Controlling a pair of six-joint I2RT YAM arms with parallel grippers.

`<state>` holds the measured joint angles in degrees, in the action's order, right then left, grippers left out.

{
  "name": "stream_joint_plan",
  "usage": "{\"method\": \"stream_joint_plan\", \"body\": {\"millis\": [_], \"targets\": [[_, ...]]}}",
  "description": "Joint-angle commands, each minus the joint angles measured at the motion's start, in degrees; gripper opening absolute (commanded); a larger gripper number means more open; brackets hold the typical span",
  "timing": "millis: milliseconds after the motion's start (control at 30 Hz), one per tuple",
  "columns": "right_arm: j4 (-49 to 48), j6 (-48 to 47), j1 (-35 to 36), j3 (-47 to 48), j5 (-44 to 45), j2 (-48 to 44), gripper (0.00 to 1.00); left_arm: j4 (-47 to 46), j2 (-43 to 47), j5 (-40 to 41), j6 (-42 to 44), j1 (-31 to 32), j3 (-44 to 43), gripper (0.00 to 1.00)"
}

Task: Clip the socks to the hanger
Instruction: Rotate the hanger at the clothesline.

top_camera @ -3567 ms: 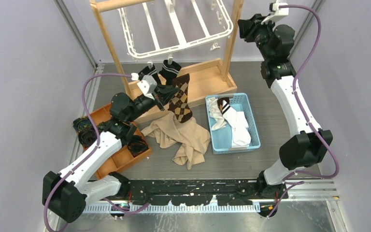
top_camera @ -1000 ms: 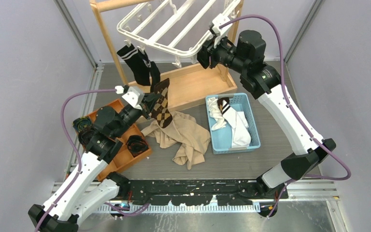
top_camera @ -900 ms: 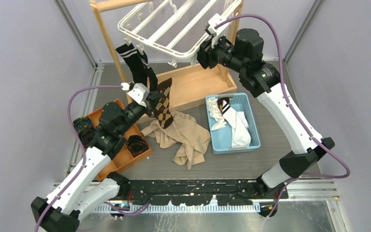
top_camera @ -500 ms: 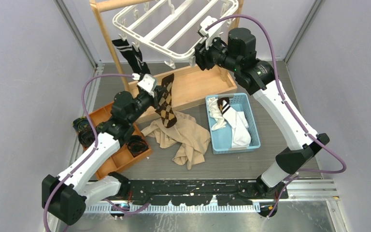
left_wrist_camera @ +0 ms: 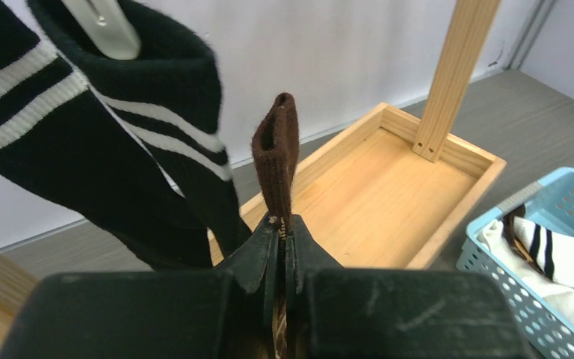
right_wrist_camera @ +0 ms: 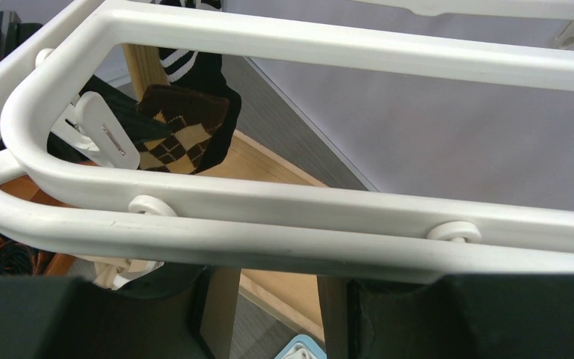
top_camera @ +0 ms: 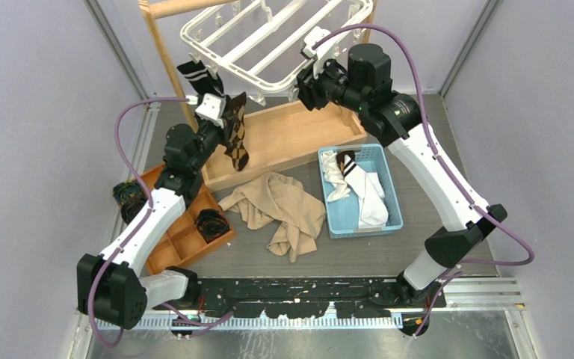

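The white hanger (top_camera: pixel 269 45) hangs tilted from the wooden stand. A black striped sock (top_camera: pixel 200 75) is clipped at its left corner. My left gripper (top_camera: pixel 223 120) is shut on a brown argyle sock (top_camera: pixel 238 142) and holds it just below that corner. In the left wrist view the sock's cuff (left_wrist_camera: pixel 276 157) sticks up out of the closed jaws of the left gripper (left_wrist_camera: pixel 282 224), right beside the black striped socks (left_wrist_camera: pixel 119 149). My right gripper (top_camera: pixel 299 78) is part open at the hanger's right rim. The hanger rim (right_wrist_camera: pixel 306 209) crosses the right gripper (right_wrist_camera: pixel 276 262) and hides its fingertips.
The stand's wooden base tray (top_camera: pixel 291 134) lies under the hanger. A blue basket (top_camera: pixel 392 194) holds white banded socks (top_camera: pixel 366 198). A beige cloth (top_camera: pixel 284 213) lies mid-table. An orange divided tray (top_camera: pixel 179 239) with rolled socks (top_camera: pixel 211 223) sits at the left.
My left gripper has moved the argyle sock to the left and slightly down. The right gripper and hanger have shifted slightly left.
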<state>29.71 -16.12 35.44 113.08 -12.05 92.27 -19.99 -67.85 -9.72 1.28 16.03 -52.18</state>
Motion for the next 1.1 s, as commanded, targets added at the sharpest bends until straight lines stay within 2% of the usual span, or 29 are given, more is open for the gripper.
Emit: {"method": "stream_joint_plan", "body": {"millis": [0, 500, 700, 867, 1067], "targets": [[-4.1, 0.3, 0.3, -1.7, 0.5, -3.1, 0.48, -5.5, -2.1, 1.4, -2.8, -2.0, -4.7, 0.0], [-8.9, 2.6, -1.5, -15.9, 6.1, -14.2, 0.78, -6.6, -4.6, 3.6, -9.2, -6.1, -7.9, 0.0], [-11.2, 5.3, -4.6, -19.8, 7.1, -18.0, 0.99, -6.6, -5.2, 4.0, -11.0, -6.9, -8.9, 0.0], [-16.9, 13.7, -11.2, -23.0, 3.2, -20.6, 1.0, -6.6, -6.5, 4.5, -12.4, -7.7, -10.7, 0.0], [-32.0, 31.9, -18.5, -27.7, 0.7, -21.9, 1.0, -6.2, -7.9, 4.5, -13.0, -8.3, -12.5, 0.0]]}}
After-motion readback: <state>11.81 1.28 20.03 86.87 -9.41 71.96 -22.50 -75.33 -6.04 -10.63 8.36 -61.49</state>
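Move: The left hand holds the argyle sock. The nearer black sock's clip is some 8 cm ahead of it, 4 cm left and 9 cm up; the free clip at the hanger's near corner is about 8 cm right, barely 1 cm ahead and equally high. The hanger's rim lies right over the right hand's fingers, about 1 cm left and 2 cm up; from that hand the corner clip is roughly 13 cm left, 1 cm ahead and 3 cm lower. Sinking about 2 cm from under the hanger's rim, the right hand opens wide and draws back a little, then sweeps about 13 cm right, clear of the hanger, rising and coming forward again while turning clockwise and rolling. The left hand keeps its pinch on the argyle sock and carries it left, forward and up, about 8 cm in all, towards the nearer black sock's clip, rolling gently left side down. ##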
